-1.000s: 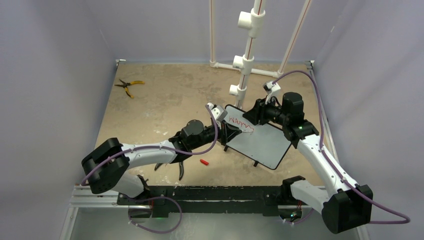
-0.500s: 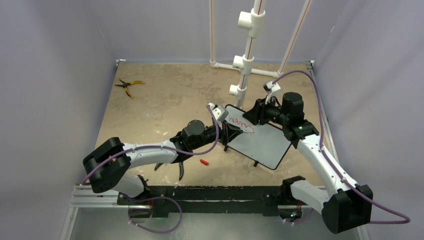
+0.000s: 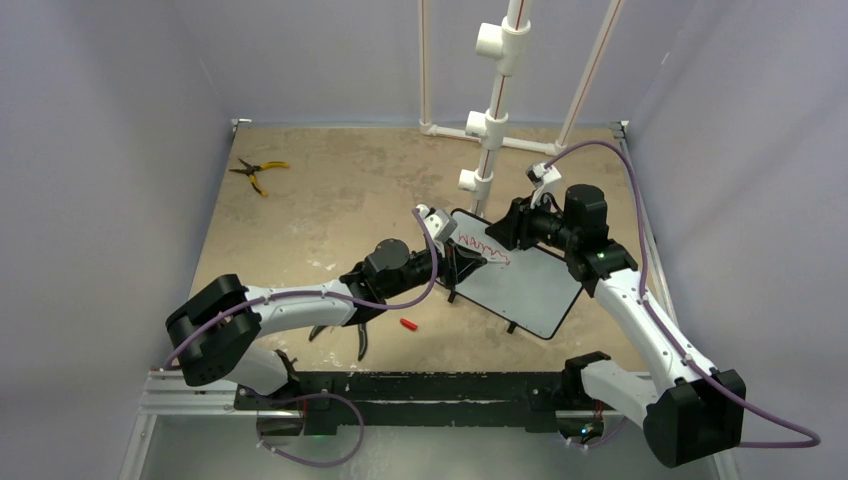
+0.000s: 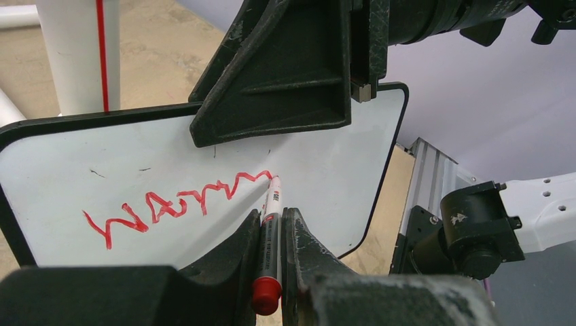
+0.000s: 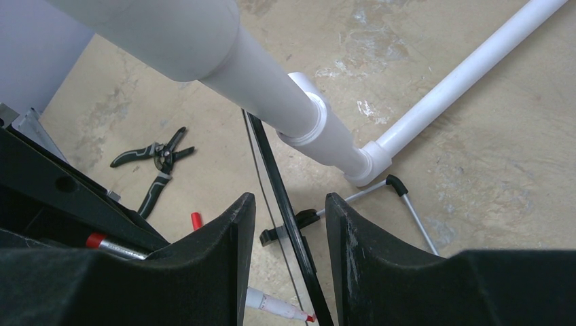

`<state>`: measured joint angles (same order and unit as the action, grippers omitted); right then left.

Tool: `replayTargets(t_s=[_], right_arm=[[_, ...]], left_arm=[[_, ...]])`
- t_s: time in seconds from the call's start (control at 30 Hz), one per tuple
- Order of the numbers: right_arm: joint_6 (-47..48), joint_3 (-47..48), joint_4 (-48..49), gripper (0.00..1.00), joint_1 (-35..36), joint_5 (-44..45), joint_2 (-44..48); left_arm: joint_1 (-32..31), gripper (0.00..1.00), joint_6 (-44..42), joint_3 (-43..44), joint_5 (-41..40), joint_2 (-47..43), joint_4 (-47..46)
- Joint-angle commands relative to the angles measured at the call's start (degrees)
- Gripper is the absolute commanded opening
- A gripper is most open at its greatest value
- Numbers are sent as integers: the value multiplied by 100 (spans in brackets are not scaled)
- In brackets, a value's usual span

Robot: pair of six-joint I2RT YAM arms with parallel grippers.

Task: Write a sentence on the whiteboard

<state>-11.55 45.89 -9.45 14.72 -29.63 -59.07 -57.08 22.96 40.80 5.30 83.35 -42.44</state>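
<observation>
The whiteboard (image 3: 525, 290) stands tilted on its small feet at mid-table. The sentence (image 4: 176, 204) is one red scrawled line across its face, also seen from above as a short sentence (image 3: 483, 247). My left gripper (image 4: 273, 216) is shut on a red marker (image 4: 272, 231), whose tip touches the whiteboard (image 4: 326, 163) at the scrawl's right end. My right gripper (image 5: 289, 200) straddles the top edge of the whiteboard (image 5: 292, 223), jaws apart with a gap on each side. One of its fingers (image 4: 272, 81) lies in front of the board's face.
A white PVC pipe stand (image 3: 490, 120) rises just behind the board. A red marker cap (image 3: 407, 324) and black pliers (image 3: 345, 335) lie near the left arm. Yellow-handled pliers (image 3: 258, 170) lie at the far left.
My left gripper has edged slightly right along the board with the marker, and the red line has lengthened a little. The right arm and the board have not moved.
</observation>
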Motion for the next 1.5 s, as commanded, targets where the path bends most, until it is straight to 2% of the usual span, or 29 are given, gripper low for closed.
replayTargets(t_s=[0.0, 0.53, 1.07, 1.27, 1.47], right_arm=[[13, 77, 57, 45, 31, -51, 68], [13, 96, 49, 45, 31, -26, 54], [37, 211, -88, 47, 31, 234, 377], [-140, 91, 64, 59, 29, 475, 682], [-279, -36, 216, 74, 26, 835, 1043]], left_arm=[[-1, 0, -105, 119, -213, -197, -239], [-5, 0, -108, 66, -169, -285, -176], [-72, 0, -143, -4, -254, -1035, 230], [-150, 0, -108, 91, -293, -1143, 438], [-488, 0, -226, 249, -802, -912, 429]])
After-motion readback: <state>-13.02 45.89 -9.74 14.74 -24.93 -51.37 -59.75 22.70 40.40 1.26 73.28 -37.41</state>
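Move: From the left hand, which holds the red marker with its tip at the end of the red scribble, the whiteboard's middle lies about 7 cm right, 2 cm ahead and 5 cm lower. The red cap is roughly 12 cm left, 5 cm back and 20 cm below, on the table. The right hand's half-open fingers straddle the top edge, the board's middle some 5 cm back, 1 cm right and 7 cm below them; the white pipe's foot is about 3 cm ahead, 7 cm left and 20 cm down. Lifting the marker clear of the whiteboard, the left hand first creeps up barely half a centimetre at the line's end, then rises quickly to about 5 cm and draws back and left some 2 cm, keeping its grip as the pen tips slightly upward. Late on, the right hand also rises nearly 4 cm off the top edge, easing slightly back and right, its fingers opening wider and tilting up a little. ##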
